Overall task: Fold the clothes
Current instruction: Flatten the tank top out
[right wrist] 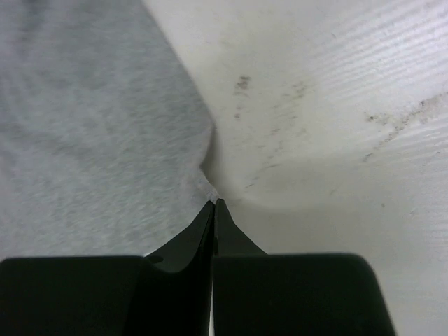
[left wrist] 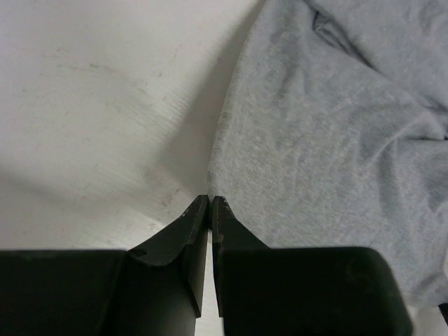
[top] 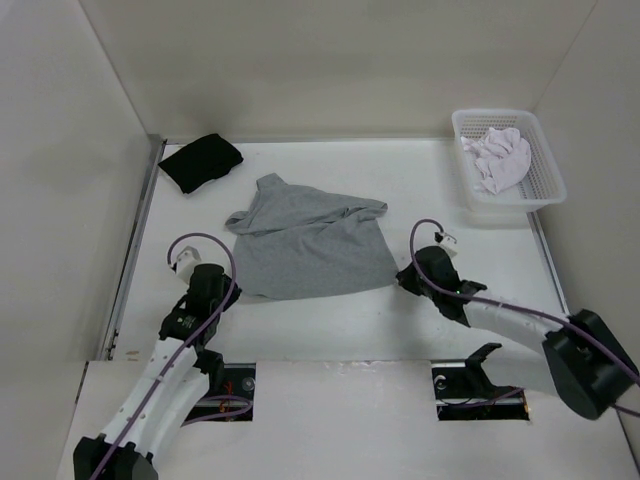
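The clothes, a light-grey T-shirt (top: 310, 240), lie spread and partly creased mid-table. My left gripper (top: 233, 292) is at the shirt's near left corner. In the left wrist view its jaws (left wrist: 211, 200) are shut, with the shirt's edge (left wrist: 315, 140) running right into the tips. At the near right corner sits my right gripper (top: 399, 280). Its jaws (right wrist: 215, 203) are shut, and the fabric (right wrist: 91, 140) is drawn to a small pinched point between the tips.
A black garment (top: 200, 162) lies at the far left corner. At the far right stands a white basket (top: 548, 190) holding a white garment (top: 503, 158). Walls close in the table on the left, back and right.
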You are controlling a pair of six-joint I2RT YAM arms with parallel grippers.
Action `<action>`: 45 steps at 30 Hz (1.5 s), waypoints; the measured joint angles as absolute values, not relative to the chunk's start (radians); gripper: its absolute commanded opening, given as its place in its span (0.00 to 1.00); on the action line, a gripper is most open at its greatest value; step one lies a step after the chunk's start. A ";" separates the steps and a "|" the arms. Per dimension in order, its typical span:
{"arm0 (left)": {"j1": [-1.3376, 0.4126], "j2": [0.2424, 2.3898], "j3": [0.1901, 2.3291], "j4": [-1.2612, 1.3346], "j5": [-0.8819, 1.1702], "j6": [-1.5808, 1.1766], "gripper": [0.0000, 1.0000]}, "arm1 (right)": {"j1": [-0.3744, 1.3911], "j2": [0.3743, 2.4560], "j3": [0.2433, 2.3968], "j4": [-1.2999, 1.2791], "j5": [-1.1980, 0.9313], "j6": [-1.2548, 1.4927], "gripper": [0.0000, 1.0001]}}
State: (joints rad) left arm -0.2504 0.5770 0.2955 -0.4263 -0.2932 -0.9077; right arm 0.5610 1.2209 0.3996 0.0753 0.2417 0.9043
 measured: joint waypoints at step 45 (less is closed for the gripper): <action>-0.167 1.467 1.464 -0.155 -0.307 -0.744 0.01 | 0.274 1.608 1.880 -0.317 0.122 0.447 0.00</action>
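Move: The left gripper still pinches the tank top's near left corner. The garment's middle lies about 13 cm ahead and 14 cm right of it, some 4 cm lower; the black cloth is roughly 31 cm ahead and 11 cm left. The right gripper still holds the near right corner, with the garment's middle about 11 cm ahead, 17 cm left and slightly below; the white basket stands around 29 cm ahead and 25 cm right. Keep both grippers shut on the tank top's corners and fling them up together, left about 55 cm, right slightly over 60, easing back towards the bases and tipping the fingers up some 70 degrees. Then swing both forward about 33 cm, dipping the fingers again and coming part-way down, towards the far wall. ##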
